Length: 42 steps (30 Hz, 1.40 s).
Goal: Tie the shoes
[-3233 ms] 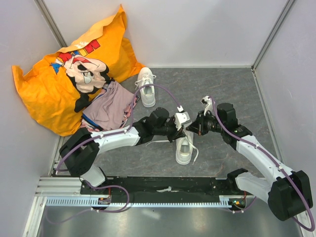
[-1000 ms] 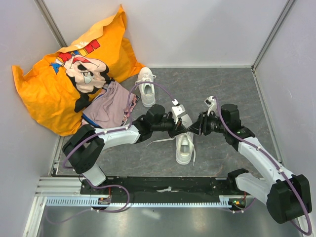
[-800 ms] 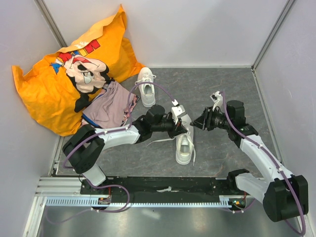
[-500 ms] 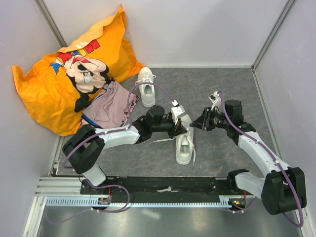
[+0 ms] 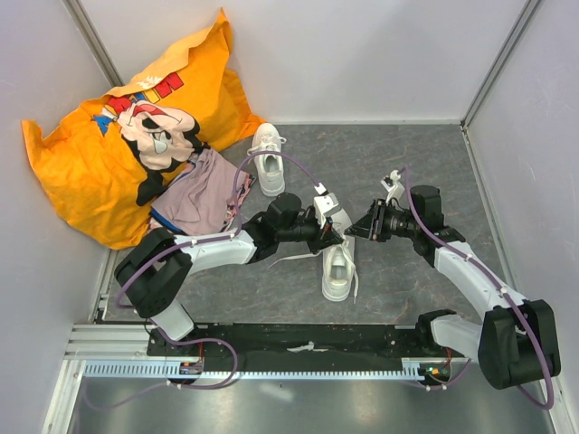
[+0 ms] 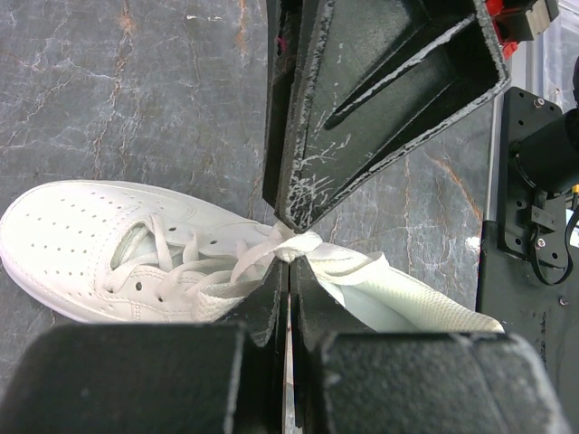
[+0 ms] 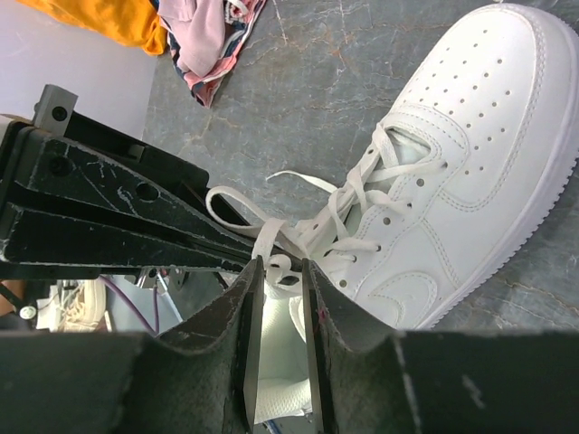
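Note:
One white shoe (image 5: 338,271) lies in front of the arms, heel toward the near edge. The other shoe (image 5: 268,159) lies farther back by the garment. My left gripper (image 5: 336,237) hangs over the near shoe's tongue, and in its wrist view this gripper (image 6: 289,263) is shut on a bunched lace (image 6: 298,243) above the shoe (image 6: 81,244). My right gripper (image 5: 354,231) meets it from the right. Its fingers (image 7: 250,298) stand narrowly apart, pressed against a lace loop (image 7: 280,269) between their tips (image 7: 280,264), beside the shoe (image 7: 470,163).
A big orange printed cushion (image 5: 118,154) fills the back left corner, with a pinkish-purple garment (image 5: 204,194) against it. Grey walls close the table on three sides. A black base rail (image 5: 289,339) runs along the near edge.
My right gripper drew back to the right, then came back left to the lace at the shoe's tongue, its jaws now slightly open. The left gripper kept its pinch in place.

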Motion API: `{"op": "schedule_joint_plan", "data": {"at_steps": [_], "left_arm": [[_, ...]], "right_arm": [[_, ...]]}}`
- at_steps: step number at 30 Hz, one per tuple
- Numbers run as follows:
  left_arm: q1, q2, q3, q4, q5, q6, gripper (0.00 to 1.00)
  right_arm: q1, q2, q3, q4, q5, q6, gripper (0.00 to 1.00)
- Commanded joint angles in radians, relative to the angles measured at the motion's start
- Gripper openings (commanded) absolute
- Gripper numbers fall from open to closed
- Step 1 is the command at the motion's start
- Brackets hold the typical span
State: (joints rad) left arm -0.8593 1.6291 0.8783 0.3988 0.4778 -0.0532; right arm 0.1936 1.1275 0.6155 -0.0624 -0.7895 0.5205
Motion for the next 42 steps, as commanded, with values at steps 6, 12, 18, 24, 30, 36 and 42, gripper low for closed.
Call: {"op": "schedule_joint_plan", "data": {"at_steps": [6,12,18,24,30,36,42], "left_arm": [[0.002,-0.003,-0.002,0.043,0.022,0.015,0.02],[0.002,-0.002,-0.002,0.043,0.021,0.015,0.02],[0.002,0.002,0.001,0.043,0.022,0.016,0.02],[0.002,0.0,0.002,0.043,0.03,0.019,0.02],[0.002,-0.003,0.001,0.038,0.036,0.019,0.03],[0.014,-0.073,0.004,-0.076,0.054,0.052,0.27],[0.068,-0.221,-0.039,-0.254,0.182,0.205,0.5]], "right_arm": [[0.007,0.02,-0.019,0.053,-0.037,0.039,0.26],[0.007,0.015,-0.023,0.093,-0.04,0.061,0.17],[0.01,0.018,-0.034,0.113,-0.059,0.073,0.19],[0.013,0.037,-0.034,0.104,-0.057,0.058,0.19],[0.017,0.038,-0.028,0.101,-0.057,0.05,0.06],[0.015,0.014,-0.013,0.064,-0.036,0.01,0.0],[0.015,-0.014,-0.016,0.026,-0.024,-0.014,0.0]]}}
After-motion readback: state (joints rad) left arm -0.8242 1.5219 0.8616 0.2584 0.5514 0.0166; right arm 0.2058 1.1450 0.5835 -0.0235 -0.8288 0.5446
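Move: The left gripper already pinches the lace loop over the shoe's opening. From the right gripper, partly open and close by, that loop lies about 2 cm left, 1 cm back and 1 cm lower. The shoe's middle sits roughly 5 cm back of the left gripper and 5 cm below, level sideways. The left lace tail lies some 15 cm left and 7 cm back of the left gripper; the right lace tail is about 13 cm back and 4 cm right of it. Keep the left gripper still, holding the lace loop, while you ease the right fingertips about 1 cm left and down onto the lace beside it and shut them to pinch it. Then open the left fingers nearly halfway, let go of the lace, and draw that hand some 2.5 cm left, rising and backing about 1 cm. ##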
